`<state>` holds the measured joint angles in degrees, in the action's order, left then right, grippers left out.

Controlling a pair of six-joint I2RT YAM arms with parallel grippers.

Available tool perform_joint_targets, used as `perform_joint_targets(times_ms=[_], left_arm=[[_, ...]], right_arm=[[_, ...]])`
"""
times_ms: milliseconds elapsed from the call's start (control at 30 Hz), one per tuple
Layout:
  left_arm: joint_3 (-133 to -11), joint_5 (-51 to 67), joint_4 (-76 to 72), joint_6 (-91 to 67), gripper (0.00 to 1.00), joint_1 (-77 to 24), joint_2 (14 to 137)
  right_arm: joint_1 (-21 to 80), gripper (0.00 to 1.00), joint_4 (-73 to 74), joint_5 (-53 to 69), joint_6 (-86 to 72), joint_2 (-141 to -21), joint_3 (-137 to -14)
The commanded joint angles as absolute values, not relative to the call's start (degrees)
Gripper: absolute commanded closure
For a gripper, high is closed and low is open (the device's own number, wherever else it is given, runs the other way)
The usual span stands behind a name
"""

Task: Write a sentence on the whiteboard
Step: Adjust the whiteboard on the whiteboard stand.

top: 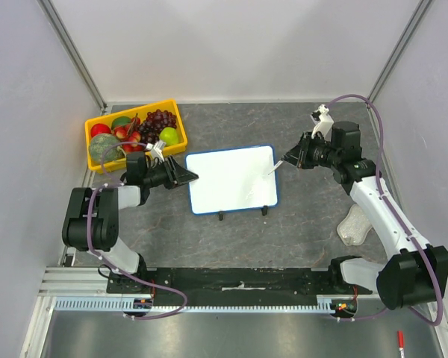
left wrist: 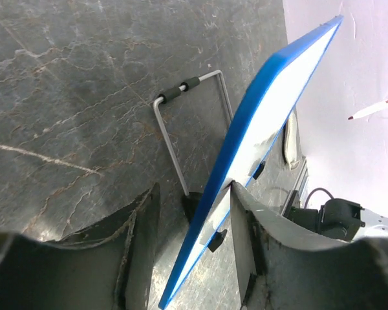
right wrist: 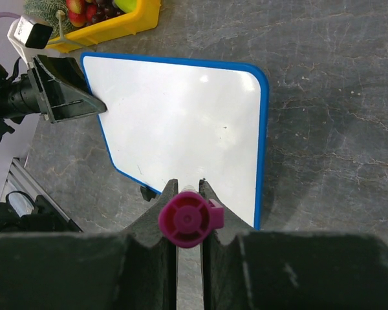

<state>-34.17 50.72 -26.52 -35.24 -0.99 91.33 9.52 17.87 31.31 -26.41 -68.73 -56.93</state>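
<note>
The whiteboard [top: 231, 179] stands propped on the dark table, with a blue frame and two black feet. Its white face [right wrist: 181, 116] is bare and no sentence shows on it. My left gripper [top: 188, 177] is open astride the board's left edge [left wrist: 271, 110]. One finger [left wrist: 246, 213] touches the white face, while the other stands apart behind the board. My right gripper [right wrist: 187, 184] is shut on a white marker [top: 275, 167], whose magenta cap end [right wrist: 189, 219] faces the camera. The marker's tip [left wrist: 375, 110] hovers at the board's right side.
A yellow tray [top: 131, 109] of fruit sits at the back left, close behind the left arm. A pale cloth-like pad [top: 356, 224] lies beside the right arm. A red marker [top: 399, 341] rests on the grey surface in front of the near ledge. The board's wire stand [left wrist: 174, 97] juts out behind it.
</note>
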Motion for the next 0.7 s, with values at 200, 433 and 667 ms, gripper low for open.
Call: perform_joint_targets(times_ms=[200,433,667], left_arm=[[-36.0,56.1,-38.7,-34.5,0.82,-3.3,95.3],[-36.3,58.0,-40.8,-32.9,0.98,-4.9,95.7],[-35.4,62.0,-49.0,-35.2,0.98,-5.1,96.8]], right_arm=[[9.4,1.00,16.6,32.1,-26.9,-69.2,-59.7],[9.3,1.00,16.6,32.0,-26.7,-69.3,-59.7],[9.3,1.00,16.5,32.0,-26.8,-69.1,-59.4]])
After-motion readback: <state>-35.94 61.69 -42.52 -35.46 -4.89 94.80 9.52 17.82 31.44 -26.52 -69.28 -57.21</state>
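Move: The whiteboard's left edge already stands between the left hand's half-open fingers, one in front of its face and one behind; the board's middle is some 12 cm to the right, about 1 cm back and 2 cm below. Its nearer black clip is about 9 cm right, 10 cm back and 6 cm below; the fruit basket lies roughly 16 cm left, 12 cm ahead and lower. From the right hand the whiteboard's middle is some 15 cm left, 5 cm back and 14 cm below. Rightward and, a moment later, upward by about 4 cm each, the left hand works along its grip on the whiteboard's left edge: the fingers shut from about half open until they pinch the blue rim front and back, while the wrist swings clockwise and tips up, some 20 degrees in all. ##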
